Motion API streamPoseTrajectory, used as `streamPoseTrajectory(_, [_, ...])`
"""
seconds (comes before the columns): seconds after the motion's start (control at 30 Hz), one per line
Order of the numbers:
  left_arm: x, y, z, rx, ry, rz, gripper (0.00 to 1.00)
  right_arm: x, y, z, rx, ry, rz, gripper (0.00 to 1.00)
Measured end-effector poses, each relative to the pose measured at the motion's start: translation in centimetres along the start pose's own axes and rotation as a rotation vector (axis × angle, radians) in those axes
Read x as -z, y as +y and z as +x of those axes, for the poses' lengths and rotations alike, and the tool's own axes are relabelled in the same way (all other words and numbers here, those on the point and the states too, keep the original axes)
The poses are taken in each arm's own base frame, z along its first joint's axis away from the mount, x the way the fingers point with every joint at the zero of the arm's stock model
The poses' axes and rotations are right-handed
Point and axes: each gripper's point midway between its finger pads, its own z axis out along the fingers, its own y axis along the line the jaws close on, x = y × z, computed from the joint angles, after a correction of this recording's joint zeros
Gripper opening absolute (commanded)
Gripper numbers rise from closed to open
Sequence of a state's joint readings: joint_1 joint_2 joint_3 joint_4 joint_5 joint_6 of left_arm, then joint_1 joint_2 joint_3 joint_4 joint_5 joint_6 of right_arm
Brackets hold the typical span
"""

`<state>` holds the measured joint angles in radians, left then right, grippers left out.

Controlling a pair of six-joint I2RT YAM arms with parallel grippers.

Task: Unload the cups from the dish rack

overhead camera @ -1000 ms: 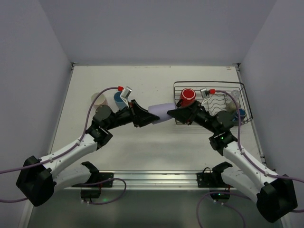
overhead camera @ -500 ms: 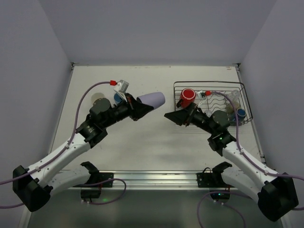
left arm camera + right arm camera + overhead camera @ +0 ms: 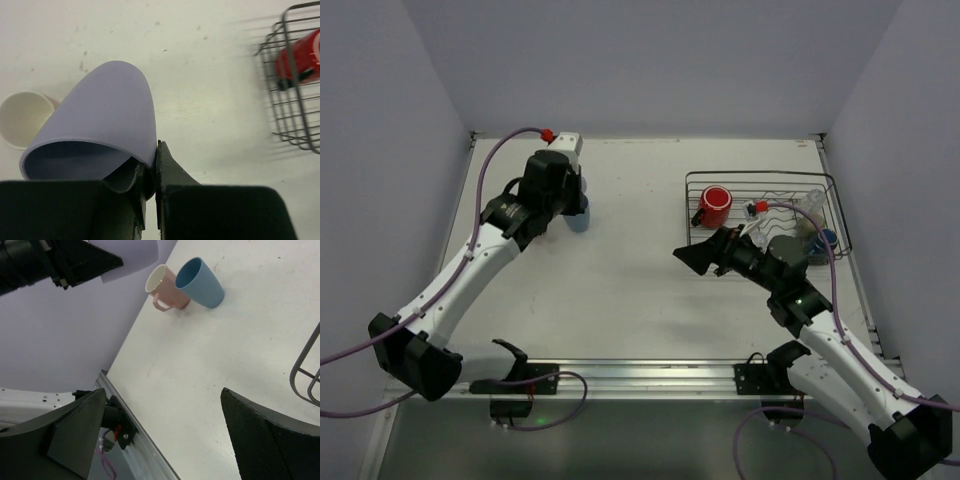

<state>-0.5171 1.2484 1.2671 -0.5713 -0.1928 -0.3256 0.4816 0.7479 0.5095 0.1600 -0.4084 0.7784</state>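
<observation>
My left gripper [image 3: 150,160] is shut on the rim of the lavender cup [image 3: 105,115] and holds it above the table at the far left. The cup also shows in the right wrist view [image 3: 132,252]. In the top view the left gripper [image 3: 568,198] hides it. A pink mug [image 3: 165,287] and a light blue cup [image 3: 200,282] stand on the table below it. My right gripper [image 3: 686,256] is open and empty, just left of the dish rack [image 3: 760,178]. A red mug [image 3: 715,205] lies in the rack.
A clear glass [image 3: 810,208] and a blue cup [image 3: 827,240] sit at the rack's right end. The rack's corner shows in the left wrist view [image 3: 295,100]. Walls close the table on three sides. A metal rail [image 3: 640,375] runs along the near edge.
Both grippers met at the lavender cup in the middle. The right one let go and drew back. The left arm swung the cup to the far left, over the pink and blue cups.
</observation>
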Motion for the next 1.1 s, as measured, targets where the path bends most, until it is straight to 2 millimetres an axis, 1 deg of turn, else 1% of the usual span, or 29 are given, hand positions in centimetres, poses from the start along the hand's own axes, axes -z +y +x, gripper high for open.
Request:
streamPoseTrajectory(0.07, [-1.0, 1.8, 0.3, -0.022, 0.063, -0.067, 0.0, 0.1, -0.4, 0.3, 0.018, 0.019, 0.018, 0.99])
streamPoseTrajectory(0.13, [-1.6, 2.6, 0.1, -0.041, 0.109, -0.102, 0.0, 0.1, -0.6, 0.5, 0.032, 0.032, 0.029, 0.99])
streamPoseTrajectory(0.3, [-3.0, 2.4, -0.9, -0.084, 0.175, -0.114, 0.0, 0.4, -1.0, 0.9, 0.057, 0.049, 0.043, 0.99])
streamPoseTrajectory(0.4, [-4.2, 2.2, -0.9, -0.097, 0.217, -0.122, 0.0, 0.7, -0.7, 0.7, 0.075, 0.04, 0.032, 0.99])
streamPoseTrajectory(0.5, [-5.5, 2.3, -0.3, -0.109, 0.27, -0.134, 0.0, 0.9, -0.5, 0.6, 0.094, 0.035, 0.028, 0.99])
streamPoseTrajectory(0.63, [-6.6, 2.7, 1.4, -0.132, 0.351, -0.151, 0.0, 0.9, -0.8, 0.9, 0.104, 0.044, 0.036, 0.99])
streamPoseTrajectory(0.77, [-7.0, 3.0, 2.7, -0.143, 0.406, -0.163, 0.0, 1.2, -0.8, 0.9, 0.116, 0.043, 0.038, 0.99])
streamPoseTrajectory(1.1, [-8.3, 3.4, 4.1, -0.145, 0.467, -0.164, 0.0, 1.4, -1.0, 1.0, 0.126, 0.047, 0.05, 0.99])
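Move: The blue cup, into which the held purple cup is headed, stands about 9 cm ahead of the left hand, some 4 cm to its left and roughly 20 cm below. The pink mug is about 10 cm to the left of that blue cup and about level with it; the red mug in the rack lies some 32 cm to the left hand's right and 10 cm ahead, 18 cm lower. From the right hand the blue cup is about 22 cm ahead, 30 cm left and 19 cm down. The purple cup, still pinched by its wall near the rim, is carried by the left hand about 5 cm forward over the blue cup, then lowered some 7 cm so its base goes down into the blue cup's mouth. Meanwhile the wrist tips roughly 30 degrees to point more steeply down; the fingers keep their grip. ##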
